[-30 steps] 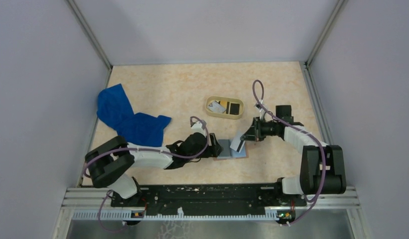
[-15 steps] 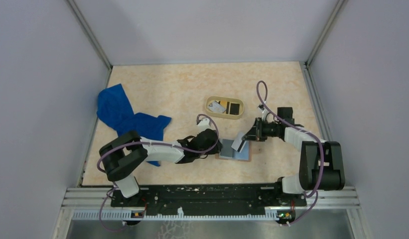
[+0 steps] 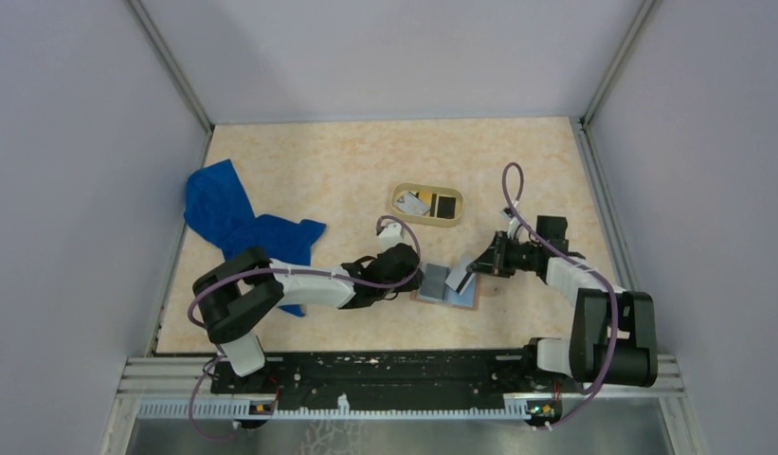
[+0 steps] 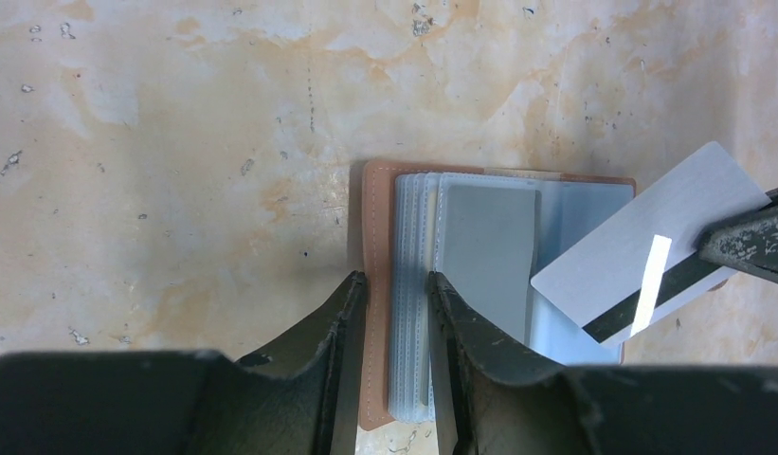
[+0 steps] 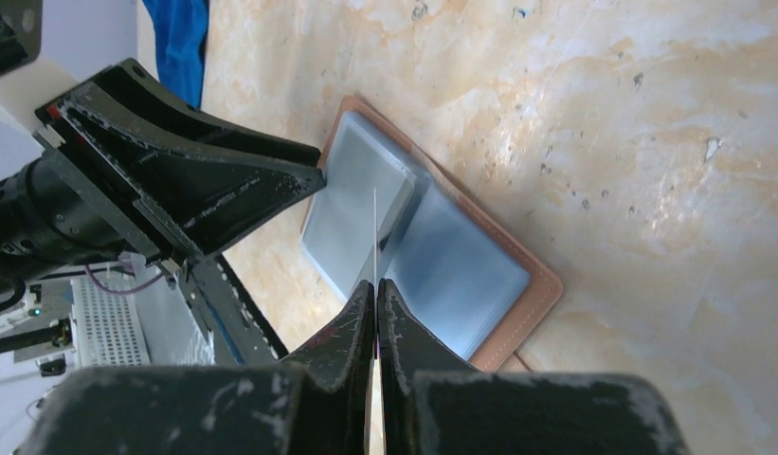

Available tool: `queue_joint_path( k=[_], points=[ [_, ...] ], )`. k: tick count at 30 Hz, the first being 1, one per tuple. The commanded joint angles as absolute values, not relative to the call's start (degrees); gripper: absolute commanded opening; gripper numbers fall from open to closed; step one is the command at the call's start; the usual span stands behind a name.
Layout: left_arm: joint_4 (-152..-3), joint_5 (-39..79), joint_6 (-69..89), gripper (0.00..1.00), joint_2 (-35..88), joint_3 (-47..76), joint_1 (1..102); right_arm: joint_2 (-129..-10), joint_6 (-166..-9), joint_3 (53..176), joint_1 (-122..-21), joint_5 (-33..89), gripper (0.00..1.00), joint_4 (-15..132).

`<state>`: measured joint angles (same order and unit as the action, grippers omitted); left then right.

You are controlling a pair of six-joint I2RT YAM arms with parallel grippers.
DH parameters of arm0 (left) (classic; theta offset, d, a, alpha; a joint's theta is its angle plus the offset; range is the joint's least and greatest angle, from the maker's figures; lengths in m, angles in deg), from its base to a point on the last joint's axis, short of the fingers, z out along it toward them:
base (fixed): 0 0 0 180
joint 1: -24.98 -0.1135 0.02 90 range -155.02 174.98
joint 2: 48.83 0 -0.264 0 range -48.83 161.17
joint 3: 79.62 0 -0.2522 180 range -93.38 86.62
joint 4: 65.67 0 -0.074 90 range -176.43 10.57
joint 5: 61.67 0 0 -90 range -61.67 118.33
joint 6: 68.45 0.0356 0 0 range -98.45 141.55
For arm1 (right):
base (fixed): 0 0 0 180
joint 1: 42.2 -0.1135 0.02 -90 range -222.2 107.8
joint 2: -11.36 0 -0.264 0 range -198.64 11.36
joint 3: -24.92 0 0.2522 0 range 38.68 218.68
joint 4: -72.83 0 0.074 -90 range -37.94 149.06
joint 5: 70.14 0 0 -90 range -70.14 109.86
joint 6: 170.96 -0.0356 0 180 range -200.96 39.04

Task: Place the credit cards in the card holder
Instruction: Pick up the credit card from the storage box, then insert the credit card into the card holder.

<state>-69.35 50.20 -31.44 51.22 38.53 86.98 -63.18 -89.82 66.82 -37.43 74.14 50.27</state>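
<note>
The card holder (image 3: 461,292) lies open on the table, tan cover down, grey-blue sleeves up (image 4: 489,237) (image 5: 461,275). My left gripper (image 3: 416,282) (image 4: 396,284) is closed on its left edge, the tan cover and several clear sleeves pinched between the fingers. My right gripper (image 3: 477,267) (image 5: 376,284) is shut on a light grey credit card (image 3: 457,276) (image 4: 650,227) with a black stripe. That card hangs tilted over the holder's right half and shows edge-on (image 5: 375,223) in the right wrist view. Three more credit cards, one pale (image 3: 415,203), one yellow and one black (image 3: 446,206), lie in the oval tray.
The tan oval tray (image 3: 427,219) stands behind the holder. A blue cloth (image 3: 243,223) lies crumpled at the left, partly under the left arm. Grey walls enclose the table on three sides.
My left gripper closed on the holder's left edge. My right gripper carried the grey card lower over the holder.
</note>
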Motion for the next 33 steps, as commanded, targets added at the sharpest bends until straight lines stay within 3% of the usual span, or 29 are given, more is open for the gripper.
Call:
queue_joint_path(
  k=[1, 33],
  points=[
    [-76.3, 52.2, -31.8, 0.34, 53.8, 38.7, 87.0, -60.1, -92.0, 65.3, -36.9, 73.5, 0.0, 52.6],
    [-72.0, 50.7, -28.0, 0.35, 52.8, 39.5, 85.0, -76.2, -92.1, 66.0, -38.0, 76.6, 0.0, 53.0]
  ],
)
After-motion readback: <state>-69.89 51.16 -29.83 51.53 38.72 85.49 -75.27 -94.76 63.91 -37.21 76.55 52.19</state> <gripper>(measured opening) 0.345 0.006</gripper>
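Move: The open card holder's middle lies about 5 cm left and 3 cm back of the right hand, roughly 6 below, its blue right-hand page only 2 to the left and 3 back. The storage box stands some 13 cm ahead and 9 left, also about 6 lower. From the left hand, whose fingers are at the page stack's left edge, the holder's middle is about 5 cm right, 2 back, 2 down. The right hand lowers its card about 4 cm and 3 back, tilting, pressing the free end against the holder. ##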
